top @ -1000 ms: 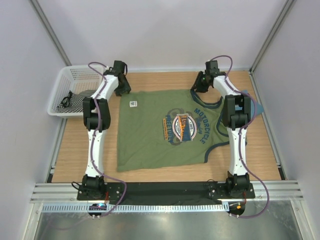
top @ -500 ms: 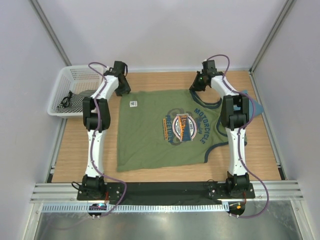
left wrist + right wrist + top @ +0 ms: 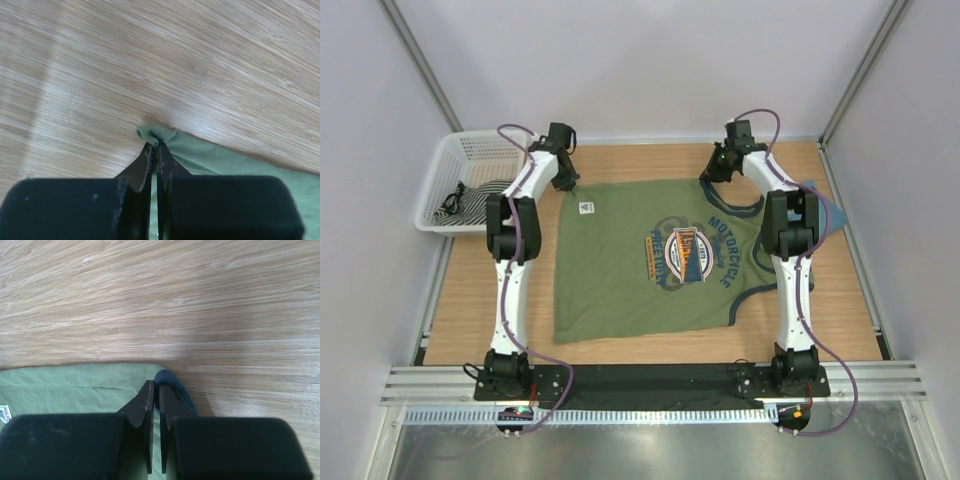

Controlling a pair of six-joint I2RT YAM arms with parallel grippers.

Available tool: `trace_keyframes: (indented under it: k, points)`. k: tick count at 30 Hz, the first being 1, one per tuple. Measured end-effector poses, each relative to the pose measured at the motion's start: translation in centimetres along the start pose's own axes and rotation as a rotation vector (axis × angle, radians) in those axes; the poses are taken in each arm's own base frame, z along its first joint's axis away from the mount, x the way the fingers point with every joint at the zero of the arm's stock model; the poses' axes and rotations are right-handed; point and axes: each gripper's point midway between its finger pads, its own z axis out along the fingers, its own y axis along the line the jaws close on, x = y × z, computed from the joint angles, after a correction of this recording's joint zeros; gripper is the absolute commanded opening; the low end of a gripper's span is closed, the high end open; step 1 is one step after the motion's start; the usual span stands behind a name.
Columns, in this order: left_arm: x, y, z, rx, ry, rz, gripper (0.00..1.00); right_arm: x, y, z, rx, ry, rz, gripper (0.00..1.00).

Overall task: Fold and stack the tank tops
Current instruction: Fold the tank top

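The olive-green tank top (image 3: 620, 270) lies spread flat on the wooden table, its round blue-orange graphic (image 3: 688, 252) facing up. My left gripper (image 3: 569, 186) is shut on the top's far-left corner; in the left wrist view that bunched green corner (image 3: 156, 133) sits pinched at the gripper tips (image 3: 156, 148). My right gripper (image 3: 712, 177) is shut on the far-right corner, where the navy trim (image 3: 176, 385) curls round the closed gripper tips (image 3: 156, 388). A teal-blue tank top (image 3: 832, 215) peeks out from under the right arm.
A white mesh basket (image 3: 442, 165) holding a striped cloth (image 3: 470, 200) stands on the table's far-left corner. Grey walls and metal posts close in the back and both sides. The arm bases and a metal rail run along the near edge.
Both grippers have closed on the green top's far corners. The right one closed first and shifted slightly left; the left one closed in the last half second.
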Motion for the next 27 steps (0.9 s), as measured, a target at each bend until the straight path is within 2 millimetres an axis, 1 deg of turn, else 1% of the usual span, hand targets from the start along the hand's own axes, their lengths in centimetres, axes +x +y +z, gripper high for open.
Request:
trace_keyframes:
  k: [4, 7, 11, 13, 15, 18, 22, 25, 27]
  points:
    - [-0.4, 0.3, -0.4, -0.015, -0.012, 0.011, 0.00, -0.2, 0.1, -0.1, -0.002, -0.004, -0.001, 0.01]
    - [-1.0, 0.2, -1.2, -0.007, -0.028, 0.015, 0.00, -1.1, 0.7, -0.5, -0.013, -0.024, -0.006, 0.01]
    - [-2.6, -0.4, -3.6, 0.023, -0.080, 0.015, 0.00, -2.1, 1.5, -1.3, -0.028, -0.051, -0.014, 0.01]
    - [-3.2, -0.6, -5.0, 0.032, -0.107, 0.016, 0.00, -2.3, 1.8, -2.1, -0.033, -0.062, -0.017, 0.01]
    - [-3.2, -0.6, -6.3, 0.039, -0.127, 0.020, 0.00, -2.3, 2.1, -3.0, -0.037, -0.069, -0.018, 0.01]
    - [-2.7, -0.4, -7.9, 0.047, -0.139, 0.030, 0.00, -2.3, 2.6, -5.1, -0.045, -0.083, -0.022, 0.01]
    - [-1.2, -0.2, -9.0, 0.044, -0.132, 0.050, 0.00, -2.2, 3.5, -8.2, -0.065, -0.112, -0.031, 0.01]
    - [0.2, 0.2, -9.7, 0.035, -0.123, 0.068, 0.00, -1.3, 3.7, -10.5, -0.075, -0.122, -0.035, 0.01]
    - [0.9, 0.4, -10.2, 0.032, -0.123, 0.077, 0.00, -0.6, 3.7, -11.7, -0.079, -0.126, -0.037, 0.01]
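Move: Both hands already pinch the far edge of the spread green tank top, and its near edge lies roughly 47 cm straight back from the left hand; the white basket stands about 20 cm to that hand's left, level with it. From the right hand, the near edge is some 46 cm straight back, the round print about 26 cm back and 3 cm left, and the folded blue tank top some 13 cm back and 24 cm right. Still pinching the green tank top's far edge, its left corner in the left hand and the navy-trimmed part in the right, both shut grippers lift it off the table, the left about 8 cm and the right nearer 11. Partway up they start drawing it back towards the near edge, some 6 cm each, the fingertips tilting slightly outward. ##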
